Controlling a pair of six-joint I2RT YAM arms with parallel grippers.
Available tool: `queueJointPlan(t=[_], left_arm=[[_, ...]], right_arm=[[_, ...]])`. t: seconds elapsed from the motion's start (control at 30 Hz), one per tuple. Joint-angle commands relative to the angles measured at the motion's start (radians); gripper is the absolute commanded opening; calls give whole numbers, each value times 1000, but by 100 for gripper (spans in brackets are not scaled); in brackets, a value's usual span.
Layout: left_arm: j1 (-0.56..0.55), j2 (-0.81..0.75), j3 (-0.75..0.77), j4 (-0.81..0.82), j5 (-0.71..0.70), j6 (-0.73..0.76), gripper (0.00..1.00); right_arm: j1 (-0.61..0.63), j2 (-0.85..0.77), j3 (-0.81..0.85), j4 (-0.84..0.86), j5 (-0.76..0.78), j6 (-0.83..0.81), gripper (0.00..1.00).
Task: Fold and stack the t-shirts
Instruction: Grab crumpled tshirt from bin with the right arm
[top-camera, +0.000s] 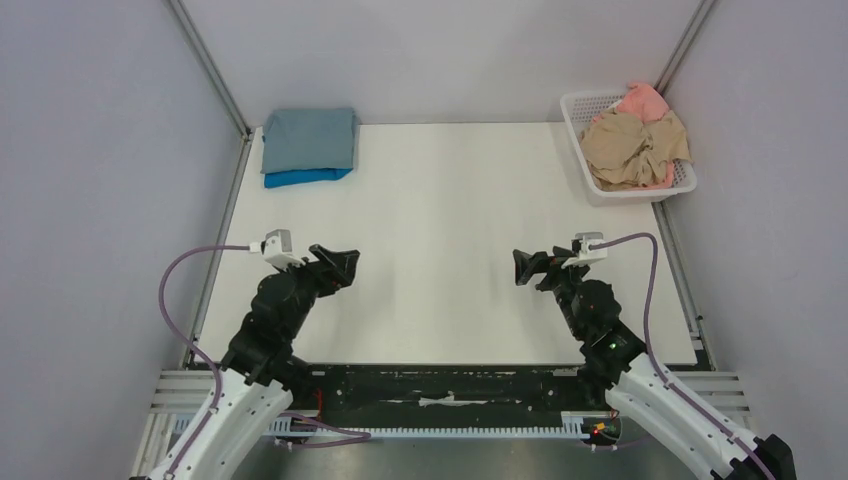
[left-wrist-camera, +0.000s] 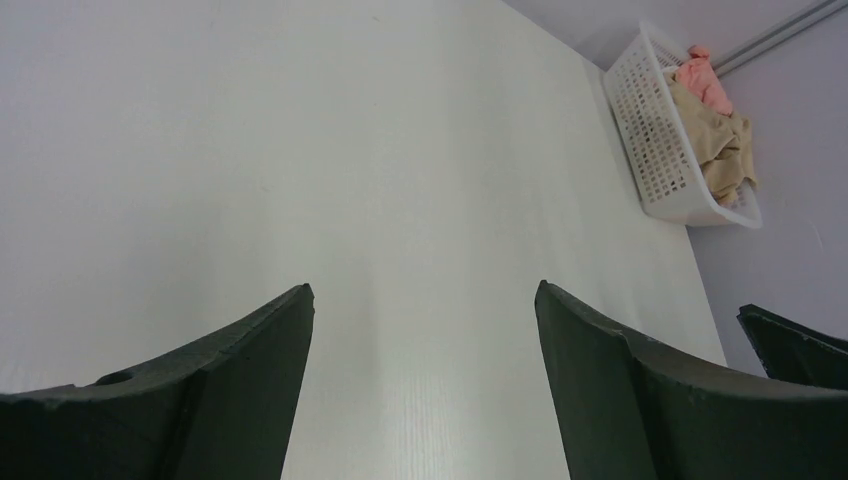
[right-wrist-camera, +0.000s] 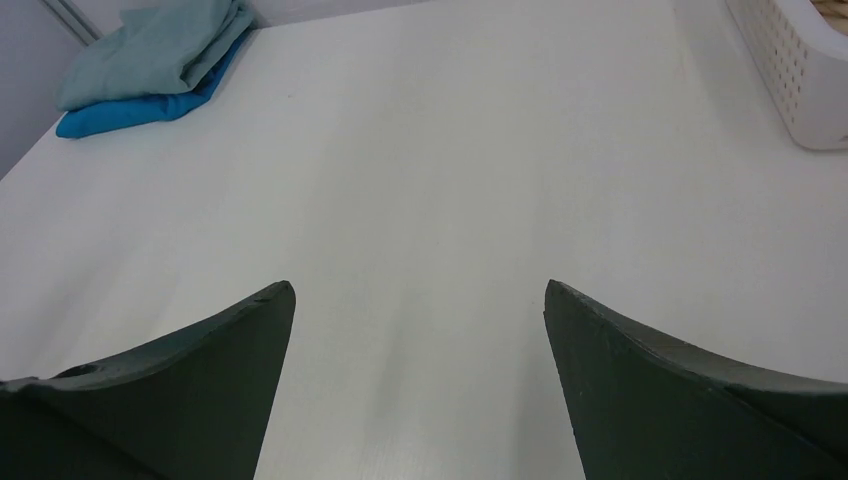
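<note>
A folded grey-blue t-shirt (top-camera: 308, 138) lies on a folded bright blue t-shirt (top-camera: 296, 177) at the table's far left corner; both show in the right wrist view, grey-blue (right-wrist-camera: 160, 45) over blue (right-wrist-camera: 130, 110). A crumpled tan t-shirt (top-camera: 632, 148) and a salmon-pink t-shirt (top-camera: 642, 100) lie in the basket at the far right, also in the left wrist view, tan (left-wrist-camera: 722, 150) and pink (left-wrist-camera: 705, 78). My left gripper (top-camera: 345, 265) (left-wrist-camera: 424, 290) is open and empty over the table's near left. My right gripper (top-camera: 522, 267) (right-wrist-camera: 420, 288) is open and empty at the near right.
The white plastic lattice basket (top-camera: 576, 122) stands at the far right corner, also in the left wrist view (left-wrist-camera: 650, 130) and the right wrist view (right-wrist-camera: 790, 60). Grey walls with metal rails enclose the white table (top-camera: 450, 220). The right gripper's fingertip (left-wrist-camera: 790, 345) shows in the left wrist view.
</note>
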Motion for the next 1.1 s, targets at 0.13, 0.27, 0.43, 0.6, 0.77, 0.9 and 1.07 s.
queueJointPlan(t=[0.13,0.27,0.43,0.6,0.77,0.9,1.07], left_arm=[[0,91,15,184,67,0,87],[1,118,5,230,72,9,87],[1,139,22,197,39,51,87],[2,139,10,185,-31,69,87],[2,149,-13,206,-51,63,87],[1,191,-23,243,-69,61,87],[2,269,-17,266,-99,42,87]], right_arm=[[-2,64,38,233,-19,-15,98],[-1,232,162,263,52,-20,98],[-71,545,505,72,73,36,98],[-268,826,750,1,-37,3,98],[-460,989,937,-101,-18,-67,98],[-596,1118,1053,-114,-23,-101,98],[-745,1323,1239,-189,-26,-150,99]])
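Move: The tan t-shirt, crumpled in the bin, lies about 26 cm ahead of the right hand, 22 cm to its right and roughly 8 cm lower. The bin's middle is at about the same spot, some 10 cm below the hand. The pink t-shirt bunches up roughly 8 cm beyond the tan one and 2 cm farther right. From the left hand, the tan t-shirt is around 29 cm ahead, 63 cm right and 10 cm below. Heading for the tan t-shirt, the empty right hand first goes forward while rising about 10 cm, then sweeps right, still reaching forward and sinking some 5 cm, until it hangs open above the bin, roughly 25 cm farther out. The wrist turns clockwise about 35 degrees and tips down some 15; the left hand edges forward about 3 cm. ##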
